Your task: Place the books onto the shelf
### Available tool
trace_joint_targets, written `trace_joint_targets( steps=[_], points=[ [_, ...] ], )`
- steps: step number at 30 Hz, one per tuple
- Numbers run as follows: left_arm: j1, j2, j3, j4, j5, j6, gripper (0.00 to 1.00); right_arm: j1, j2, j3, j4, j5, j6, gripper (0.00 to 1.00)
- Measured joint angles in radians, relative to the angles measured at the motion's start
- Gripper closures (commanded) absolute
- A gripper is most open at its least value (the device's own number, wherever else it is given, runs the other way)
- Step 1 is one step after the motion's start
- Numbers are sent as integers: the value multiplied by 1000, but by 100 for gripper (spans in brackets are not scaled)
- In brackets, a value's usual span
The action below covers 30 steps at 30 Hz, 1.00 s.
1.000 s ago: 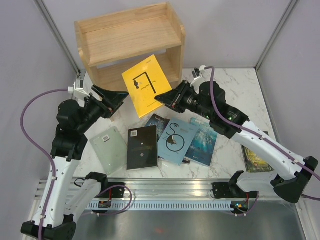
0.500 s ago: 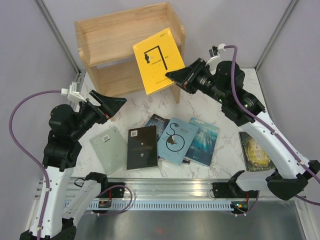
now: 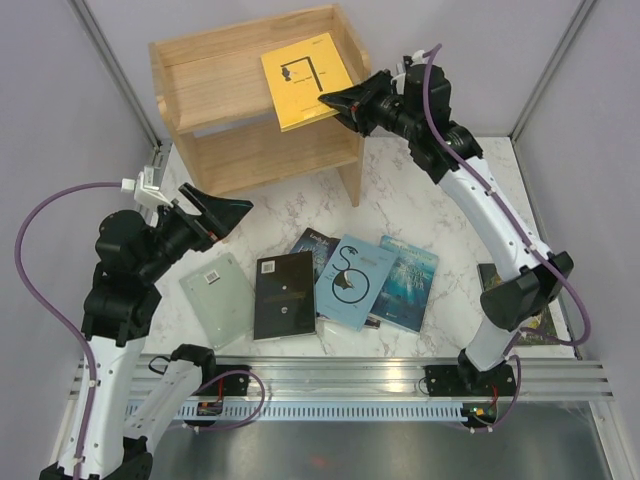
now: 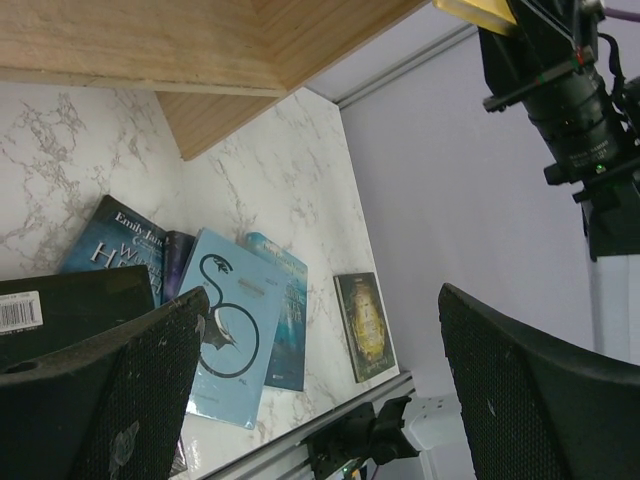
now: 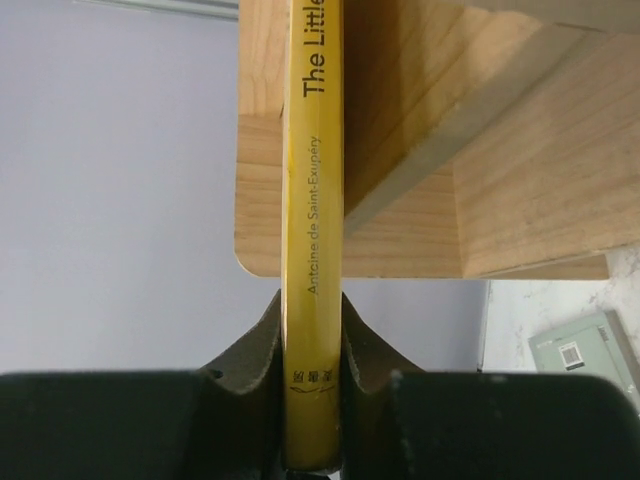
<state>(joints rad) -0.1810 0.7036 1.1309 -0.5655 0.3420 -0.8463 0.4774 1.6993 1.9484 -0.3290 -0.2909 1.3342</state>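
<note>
My right gripper (image 3: 335, 100) (image 5: 312, 310) is shut on the spine end of the yellow book (image 3: 303, 80) (image 5: 312, 200). It holds the book tilted over the right end of the wooden shelf's (image 3: 240, 38) top tier. My left gripper (image 3: 238, 212) (image 4: 322, 295) hangs open and empty above the table's left side. Flat on the marble lie the grey-green book (image 3: 215, 298), the black one (image 3: 284, 295), the light blue swirl one (image 3: 352, 280), the teal one (image 3: 405, 283) and a dark purple one (image 3: 312, 245). The green-gold book (image 4: 365, 325) lies at the right, partly behind my right arm.
The shelf's right side panel (image 3: 355, 150) stands just under the raised book. Grey walls close in the back and both sides. A metal rail (image 3: 330, 375) runs along the near table edge.
The right arm has carried the yellow book up and back, from above the table to the shelf's top tier. The left gripper has opened wider and drawn slightly left.
</note>
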Motion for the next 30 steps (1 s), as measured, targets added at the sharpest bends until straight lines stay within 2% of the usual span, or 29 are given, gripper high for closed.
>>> trace_joint_targets(
  steps=[3, 9, 10, 12, 13, 14, 16, 17, 19, 27, 29, 30],
  points=[
    [0, 0, 20, -17, 0, 11, 4, -1, 66, 55, 18, -34, 35, 100],
    [0, 1, 37, -34, -1, 35, 4, -40, 81, 68, 27, -71, 119, 100],
    [0, 2, 37, -35, 0, 38, 4, -51, 81, 63, 35, -73, 138, 97],
    [0, 5, 38, -38, 0, 45, 4, -73, 81, 52, 55, -74, 164, 83],
    [0, 6, 38, -40, 0, 47, 4, -84, 82, 47, 61, -84, 175, 59],
    [0, 10, 39, -40, 0, 49, 4, -92, 83, 42, 67, -89, 190, 48],
    [0, 15, 39, -42, 0, 54, 4, -104, 83, 37, 89, -93, 204, 29],
    [0, 17, 39, -43, 0, 56, 4, -109, 83, 37, 97, -95, 209, 25],
    [0, 20, 39, -48, 0, 58, 4, -118, 82, 31, 122, -99, 215, 6],
    [0, 21, 39, -62, 0, 62, 4, -128, -5, -137, 174, -116, 208, 3],
    [0, 21, 39, -63, 0, 62, 5, -128, -36, -180, 180, -124, 207, 6],
    [0, 21, 38, -62, -1, 62, 5, -127, -53, -199, 179, -129, 206, 15]
  ],
)
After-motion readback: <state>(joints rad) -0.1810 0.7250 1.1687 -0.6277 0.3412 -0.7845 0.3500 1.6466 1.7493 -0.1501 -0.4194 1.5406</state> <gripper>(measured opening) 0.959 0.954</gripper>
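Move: About 8 cm ahead, 2 cm to the left and slightly below the right hand is the free spot at the right end of the shelf's upper board. The right hand already holds the yellow book flat, its middle some 7 cm ahead and 5 cm left. The shelf's right side panel stands roughly 8 cm ahead and 5 cm right; the upper board's middle is 6 cm ahead and 14 cm left. From the left hand the spot is about 26 cm ahead, 18 cm right and 8 cm higher. Pushing the pinched yellow book deeper over the upper board, the right hand goes about 4.5 cm forward while swinging some 3 cm right towards the side panel, rolling about 10 degrees so its left side rises. Its fingers then open wide, letting go of the book's near right corner, and the hand backs off 2 to 3 cm and sinks about as much. ##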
